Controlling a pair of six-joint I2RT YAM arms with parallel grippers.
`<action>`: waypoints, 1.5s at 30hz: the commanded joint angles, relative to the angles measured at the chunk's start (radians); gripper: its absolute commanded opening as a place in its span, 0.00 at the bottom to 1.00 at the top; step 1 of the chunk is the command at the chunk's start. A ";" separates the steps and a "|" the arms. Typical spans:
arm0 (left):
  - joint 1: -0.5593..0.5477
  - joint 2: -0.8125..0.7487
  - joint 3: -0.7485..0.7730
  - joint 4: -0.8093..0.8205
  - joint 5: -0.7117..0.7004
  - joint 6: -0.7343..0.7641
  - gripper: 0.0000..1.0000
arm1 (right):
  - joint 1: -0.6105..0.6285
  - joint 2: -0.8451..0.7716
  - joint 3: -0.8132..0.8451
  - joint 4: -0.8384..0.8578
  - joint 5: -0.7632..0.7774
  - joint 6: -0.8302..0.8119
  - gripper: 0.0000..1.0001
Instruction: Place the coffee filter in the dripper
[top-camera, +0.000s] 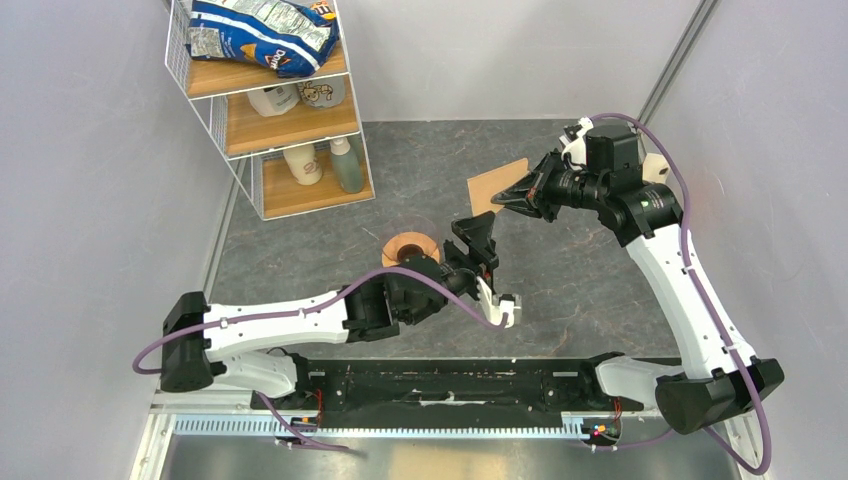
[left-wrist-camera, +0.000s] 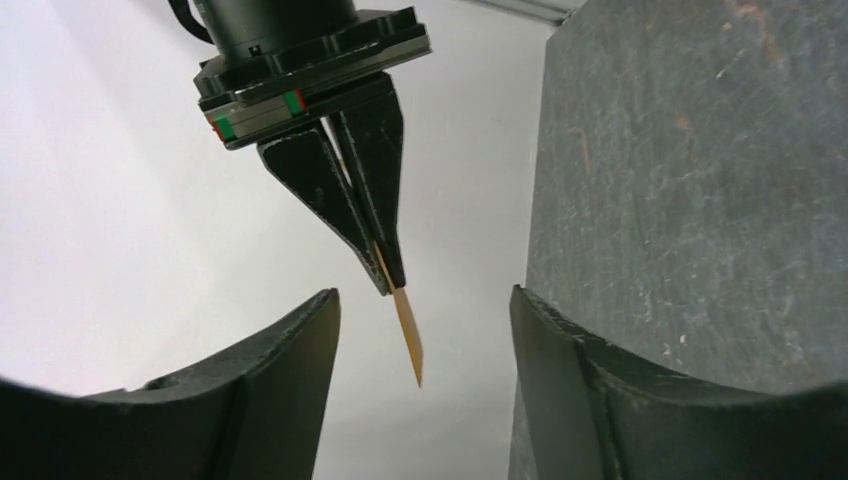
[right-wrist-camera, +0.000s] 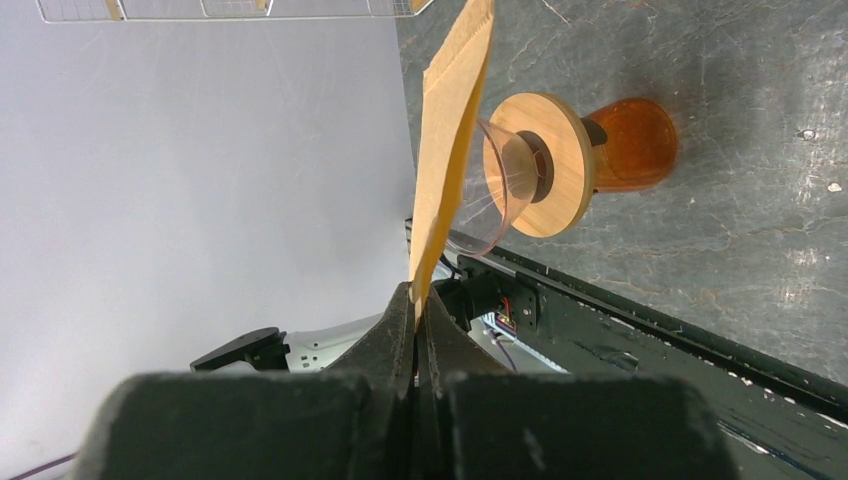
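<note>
The coffee filter (top-camera: 496, 182) is a flat tan paper sheet held up in the air, with my right gripper (top-camera: 499, 201) shut on its lower edge. The left wrist view shows the filter (left-wrist-camera: 408, 338) edge-on, hanging from the right gripper (left-wrist-camera: 390, 278) between my left fingers. My left gripper (left-wrist-camera: 422, 295) is open around it, with neither finger touching the paper. The dripper (right-wrist-camera: 562, 150), a pale wooden ring with a clear cone, stands on the table left of both grippers. From above, the dripper (top-camera: 392, 250) lies just left of the left gripper (top-camera: 478, 236).
An amber glass vessel (right-wrist-camera: 632, 140) sits under the dripper. A white wire shelf (top-camera: 268, 110) with a snack bag and bottles stands at the back left. Grey walls close in on both sides. The black rail (top-camera: 450, 385) runs along the near edge.
</note>
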 joint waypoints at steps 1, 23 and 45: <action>0.015 0.043 0.104 0.053 -0.101 -0.007 0.63 | 0.000 -0.027 0.002 0.034 -0.028 0.016 0.00; 0.376 -0.297 0.119 -0.207 0.396 -0.869 0.02 | -0.196 -0.150 0.278 0.085 -0.244 -0.662 0.97; 0.570 -0.434 0.158 -0.106 0.695 -1.560 0.02 | 0.089 -0.234 -0.293 1.112 -0.283 -0.487 0.93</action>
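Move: The coffee filter, gripped by the right hand, has its middle about 6 cm ahead of the open left hand, 4 cm to its right and roughly 1 cm higher. From the left hand the dripper stands some 13 cm to the left, 7 cm ahead and 15 cm lower, with the carafe under it, about 28 cm below the hand. For the right hand, the filter's middle is about 3 cm ahead and 1 cm left, at fingertip height. Forward about 3.5 cm and slightly up, the left hand reaches the filter and closes on its near corner; the right fingers then open wide and let go, rising and drawing back. The left hand carries the filter some 14 cm up and 12 cm left, rolling and tipping through some 80 degrees, while the right, its fingertips swung upwards, comes part-way down again and moves forward and left. ##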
